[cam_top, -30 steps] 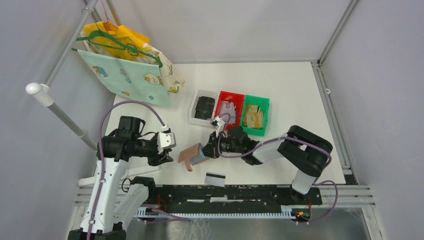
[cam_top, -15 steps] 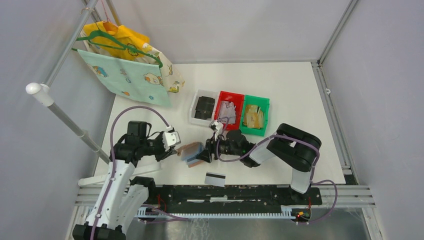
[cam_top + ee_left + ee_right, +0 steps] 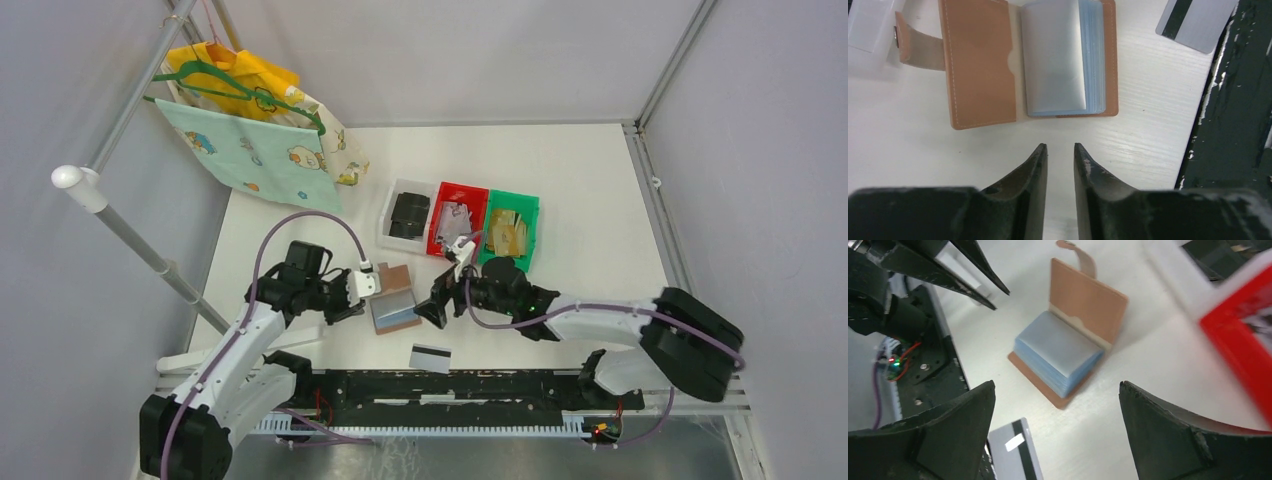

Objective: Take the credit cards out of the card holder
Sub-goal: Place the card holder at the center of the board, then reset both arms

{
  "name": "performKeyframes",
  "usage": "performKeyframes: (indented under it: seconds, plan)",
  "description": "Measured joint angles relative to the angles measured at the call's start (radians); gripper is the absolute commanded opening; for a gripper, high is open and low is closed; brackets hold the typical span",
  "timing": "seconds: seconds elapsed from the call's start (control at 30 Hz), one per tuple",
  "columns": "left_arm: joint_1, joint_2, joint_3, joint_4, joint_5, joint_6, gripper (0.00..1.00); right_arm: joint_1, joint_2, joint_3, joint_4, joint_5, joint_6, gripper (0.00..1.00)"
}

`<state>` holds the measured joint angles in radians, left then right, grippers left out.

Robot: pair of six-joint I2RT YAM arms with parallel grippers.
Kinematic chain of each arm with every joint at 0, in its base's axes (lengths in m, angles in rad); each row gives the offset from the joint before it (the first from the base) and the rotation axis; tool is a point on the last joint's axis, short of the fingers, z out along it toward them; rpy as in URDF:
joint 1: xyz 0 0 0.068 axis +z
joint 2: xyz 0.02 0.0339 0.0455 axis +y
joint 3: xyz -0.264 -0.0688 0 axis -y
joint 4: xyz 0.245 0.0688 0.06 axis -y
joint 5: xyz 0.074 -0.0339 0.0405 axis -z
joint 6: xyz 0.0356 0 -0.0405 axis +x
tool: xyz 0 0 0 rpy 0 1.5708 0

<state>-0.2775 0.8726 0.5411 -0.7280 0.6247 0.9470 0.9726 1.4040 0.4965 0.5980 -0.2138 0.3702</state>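
Note:
The card holder lies open and flat on the table, brown cover to one side and a stack of clear blue pockets on the other. My left gripper sits just short of its near edge, jaws a narrow gap apart with only bare table between them. My right gripper stands wide open on the holder's other side, holding nothing. One of the credit cards, white with a black stripe, lies loose by the table's front edge. Any cards inside the pockets are hidden.
White, red and green bins stand in a row just behind the holder. Clothes on a hanger hang at the back left. The black front rail runs along the near edge, next to the loose card.
My right gripper let go of the card holder and opened wide; the holder now lies flat and open. My left arm moved right up to it, its jaws narrowing.

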Motion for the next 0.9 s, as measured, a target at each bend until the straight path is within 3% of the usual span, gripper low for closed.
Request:
performKeyframes:
  seconds: [0.13, 0.23, 0.4, 0.6, 0.8, 0.9]
  plan:
    - [-0.004, 0.002, 0.024, -0.002, -0.063, -0.039, 0.68, -0.003, -0.242, -0.057, -0.154, 0.162, -0.076, 0.98]
    - [0.005, 0.001, 0.063, 0.000, -0.113, -0.103, 0.83, -0.015, -0.432, -0.107, -0.233, 0.356, -0.113, 0.98]
    - [0.055, -0.018, 0.120, 0.029, -0.145, -0.211, 0.91, -0.082, -0.707, -0.198, -0.333, 0.735, -0.122, 0.98]
    - [0.173, -0.005, 0.106, 0.171, -0.156, -0.329, 1.00, -0.216, -0.900, -0.342, -0.407, 1.219, -0.105, 0.98]
    - [0.332, 0.084, -0.036, 0.453, -0.151, -0.452, 1.00, -0.344, -0.950, -0.486, -0.290, 1.427, -0.175, 0.98]
    - [0.401, 0.181, -0.098, 0.622, -0.147, -0.531, 1.00, -0.424, -0.904, -0.486, -0.084, 1.450, -0.234, 0.98]
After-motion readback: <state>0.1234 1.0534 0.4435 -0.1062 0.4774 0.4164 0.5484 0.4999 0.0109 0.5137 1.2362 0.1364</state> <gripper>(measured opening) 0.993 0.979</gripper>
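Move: The open card holder lies between the hands. Its middle is about 7 cm to the left hand's right and 2 cm ahead, some 5 cm below; from the right hand it is about 7 cm left, 3 cm ahead and 8 cm lower. From the right hand, the loose card lies about 11 cm back and 1 cm right, the white tray some 20 cm ahead and 4 cm left, the red tray 19 cm ahead and 7 cm right. Sweeping fast to the right, the right hand withdraws some 40 cm from the card holder, arching up and sinking again as it swings clockwise by about 100 degrees, its fingers still open and empty. The left hand backs off forward and left, about 15 cm in all, rising then dipping to near its first height, turning counter-clockwise and spreading its fingers wide. ##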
